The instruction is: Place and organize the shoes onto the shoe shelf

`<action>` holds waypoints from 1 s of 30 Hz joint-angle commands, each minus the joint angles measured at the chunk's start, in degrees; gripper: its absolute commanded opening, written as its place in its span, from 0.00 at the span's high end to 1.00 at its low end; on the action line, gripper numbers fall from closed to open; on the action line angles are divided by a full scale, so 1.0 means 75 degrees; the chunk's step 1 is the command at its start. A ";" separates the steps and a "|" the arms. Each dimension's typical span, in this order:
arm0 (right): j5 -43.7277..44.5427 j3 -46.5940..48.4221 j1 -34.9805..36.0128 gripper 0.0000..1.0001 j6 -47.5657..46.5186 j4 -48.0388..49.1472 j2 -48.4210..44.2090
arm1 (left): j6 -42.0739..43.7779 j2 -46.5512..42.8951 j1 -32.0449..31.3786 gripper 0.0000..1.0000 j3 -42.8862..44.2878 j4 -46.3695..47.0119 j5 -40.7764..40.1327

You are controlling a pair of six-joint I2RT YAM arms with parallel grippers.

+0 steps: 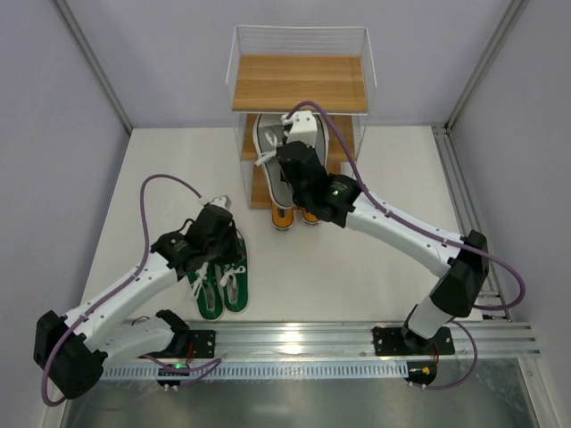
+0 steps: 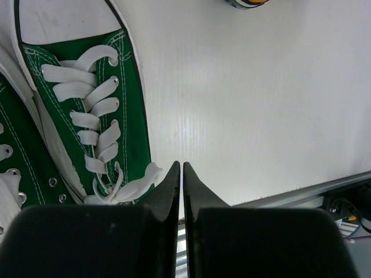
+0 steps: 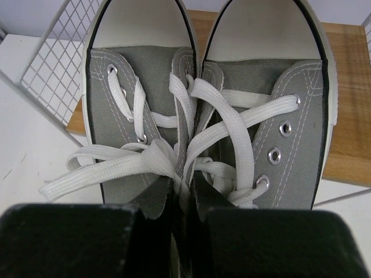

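My right gripper (image 1: 287,160) (image 3: 184,182) is shut on the grey shoes (image 1: 268,138) (image 3: 145,63), pinching their inner sides and laces together. Their toes reach over a middle board (image 3: 345,87) of the shoe shelf (image 1: 299,82); I cannot tell whether they rest on it. The orange shoes (image 1: 284,218) stick out of the bottom tier below them. The green shoes (image 1: 223,290) (image 2: 87,116) lie side by side on the table at front left. My left gripper (image 1: 230,251) (image 2: 180,167) is shut and empty, just right of the right green shoe.
The shelf's white wire side (image 3: 52,63) is close to the left of the grey shoes. A metal rail (image 1: 357,337) runs along the table's near edge. Grey walls enclose the table on the left, back and right.
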 commanded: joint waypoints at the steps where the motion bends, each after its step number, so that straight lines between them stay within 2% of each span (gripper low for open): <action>1: -0.0015 0.0995 -0.0220 0.96 -0.0310 0.1132 0.0030 | 0.0171 -0.0192 0.0030 1.00 0.0467 -0.0093 0.0033; 12: -0.0214 0.1523 -0.0912 0.96 -0.0287 0.1530 0.0628 | 0.0289 0.0416 0.0030 1.00 0.1579 0.0528 0.1228; 23: -0.0273 0.2015 -0.1135 0.96 -0.0193 0.1519 0.1027 | 0.0113 0.1296 0.0030 1.00 0.2599 0.1150 0.1534; 30: -0.0249 0.1957 -0.1252 0.96 -0.0193 0.1483 0.1074 | 0.0136 0.1273 0.0030 1.00 0.2612 0.1138 0.1428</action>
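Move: The right hand holds the grey shoes by their inner sides; the middle shelf's centre is about 15 cm ahead, 2 cm to its right and 10 cm below. The top shelf's centre lies some 16 cm ahead, 2 right and 6 above; the orange shoes, 8 ahead and 3 right, about 25 below. From the empty left hand the grey shoes are roughly 15 cm ahead, 13 right and 14 up, the nearer green shoe 4 left, 2 ahead, 9 below. Keeping its pinch on both grey shoes, the right hand feeds them forward about 7 cm, toes first, into the gap between middle and top shelf, quick at first and then easing off, with hardly any turn or change of height. The left hand, fingers shut and empty, leaves the green shoes, rising about 9 cm while swinging right and somewhat forward towards the grey pair, its wrist rolling some 15 degrees. ##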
